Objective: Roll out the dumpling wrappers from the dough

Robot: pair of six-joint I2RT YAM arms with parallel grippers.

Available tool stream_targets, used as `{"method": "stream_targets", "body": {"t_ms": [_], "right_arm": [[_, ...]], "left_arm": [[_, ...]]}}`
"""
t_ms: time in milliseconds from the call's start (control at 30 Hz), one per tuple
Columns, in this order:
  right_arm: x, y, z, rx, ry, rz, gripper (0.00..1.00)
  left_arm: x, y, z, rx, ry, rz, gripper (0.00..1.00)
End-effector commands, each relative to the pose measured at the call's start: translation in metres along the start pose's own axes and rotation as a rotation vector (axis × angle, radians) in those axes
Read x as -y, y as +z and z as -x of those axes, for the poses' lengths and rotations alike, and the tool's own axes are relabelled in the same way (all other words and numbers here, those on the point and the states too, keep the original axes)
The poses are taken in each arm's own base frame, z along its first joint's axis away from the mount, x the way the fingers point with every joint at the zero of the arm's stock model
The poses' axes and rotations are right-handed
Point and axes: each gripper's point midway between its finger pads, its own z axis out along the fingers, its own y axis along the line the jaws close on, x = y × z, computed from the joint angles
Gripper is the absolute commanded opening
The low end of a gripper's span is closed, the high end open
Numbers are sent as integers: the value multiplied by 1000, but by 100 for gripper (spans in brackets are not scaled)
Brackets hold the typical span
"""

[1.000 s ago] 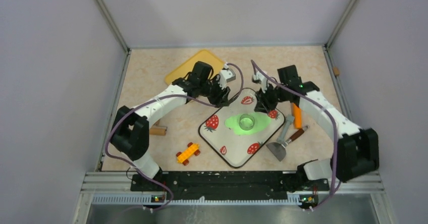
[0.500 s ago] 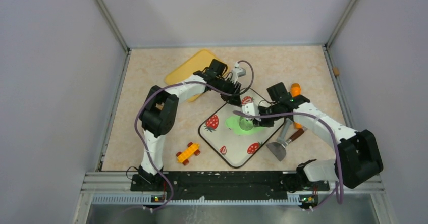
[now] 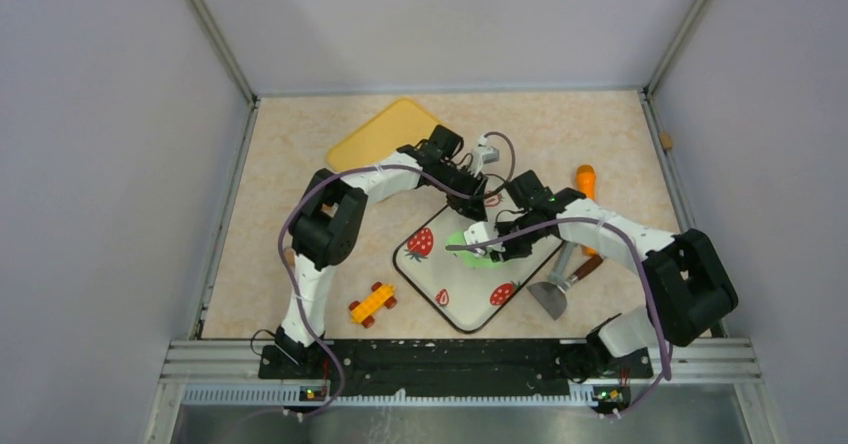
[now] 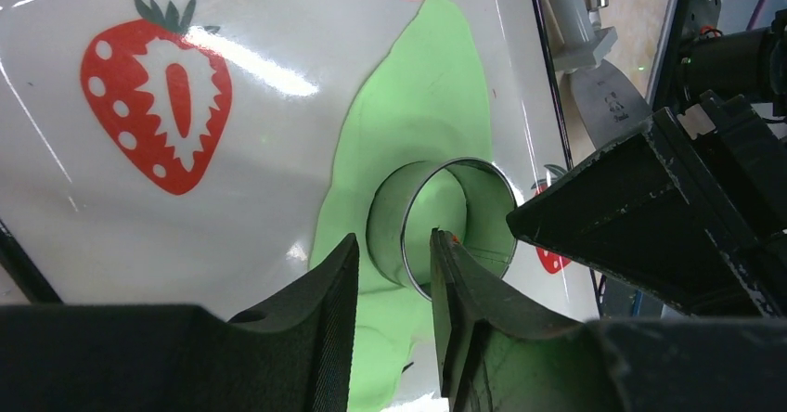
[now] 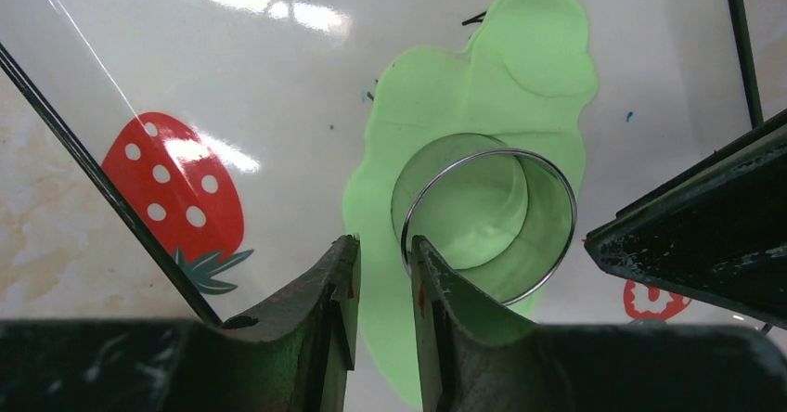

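The dough [image 3: 462, 241] lies rolled flat and bright green on the strawberry mat [image 3: 440, 286]. A metal ring cutter [image 4: 385, 219] stands on it. In the left wrist view, my left gripper [image 4: 393, 245] is open over the dough [image 4: 422, 106], one finger outside the ring and one inside. My right gripper [image 5: 382, 242] is open with a narrow gap, at the opposite side of the ring cutter [image 5: 549, 238]; the rim sits against its inner finger and dough [image 5: 436, 106] shows in the gap. From above, left gripper [image 3: 481, 214] and right gripper [image 3: 492, 246] meet there. Dumpling wrappers are out of view.
A yellow tray [image 3: 385, 134] lies at the back left. An orange-tipped tool [image 3: 585, 177] and a metal scraper [image 3: 553, 295] lie right of the mat. A yellow and red toy car [image 3: 371, 303] sits near the front left. Grey walls close in three sides.
Both arms have swung in from the mat's far edge and come down onto the ring cutter. Each gripper's jaws have narrowed around the ring's wall.
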Motion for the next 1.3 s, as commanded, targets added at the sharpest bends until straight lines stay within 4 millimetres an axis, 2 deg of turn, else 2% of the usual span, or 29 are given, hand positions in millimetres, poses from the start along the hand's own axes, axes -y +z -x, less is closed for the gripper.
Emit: {"method": "stream_targets", "body": {"t_ms": [0, 233, 433, 833, 1167, 1267], "right_arm": [[22, -1, 13, 15, -72, -37, 28], [26, 4, 7, -7, -56, -41, 28], [29, 6, 6, -7, -33, -55, 28], [24, 10, 4, -9, -9, -40, 11], [16, 20, -1, -22, 8, -12, 0], [14, 24, -5, -33, 36, -3, 0]], "left_arm": [[-1, 5, 4, -1, 37, 2, 36], [-1, 10, 1, -13, 47, -13, 31], [2, 13, -10, -51, 43, -33, 29], [-5, 17, -15, -69, 58, -2, 22], [-9, 20, -28, -105, 60, -1, 5], [-12, 20, -31, -112, 59, 5, 0]]}}
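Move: The metal ring stands on the green dough between the two hands. Its middle lies about 5 cm back, 2 cm right and 4 cm below the left hand, and roughly 4 cm ahead, 3 cm left and 3 cm below the right. The yellow board is some 15 cm ahead and 20 cm left of the left hand. From the right hand, the scraper lies about 8 cm back and 11 cm right, and the grey bolt about 2 cm back and 11 cm right. Down about 2 cm and back a little over 1 cm, the left hand eases onto the ring's far wall, its fingers closing from partly open to nearly shut over the rim. The right hand sinks likewise and edges forward to the near wall, then closes too. Both pinch the thin rim from opposite sides, the wrists barely turning. ##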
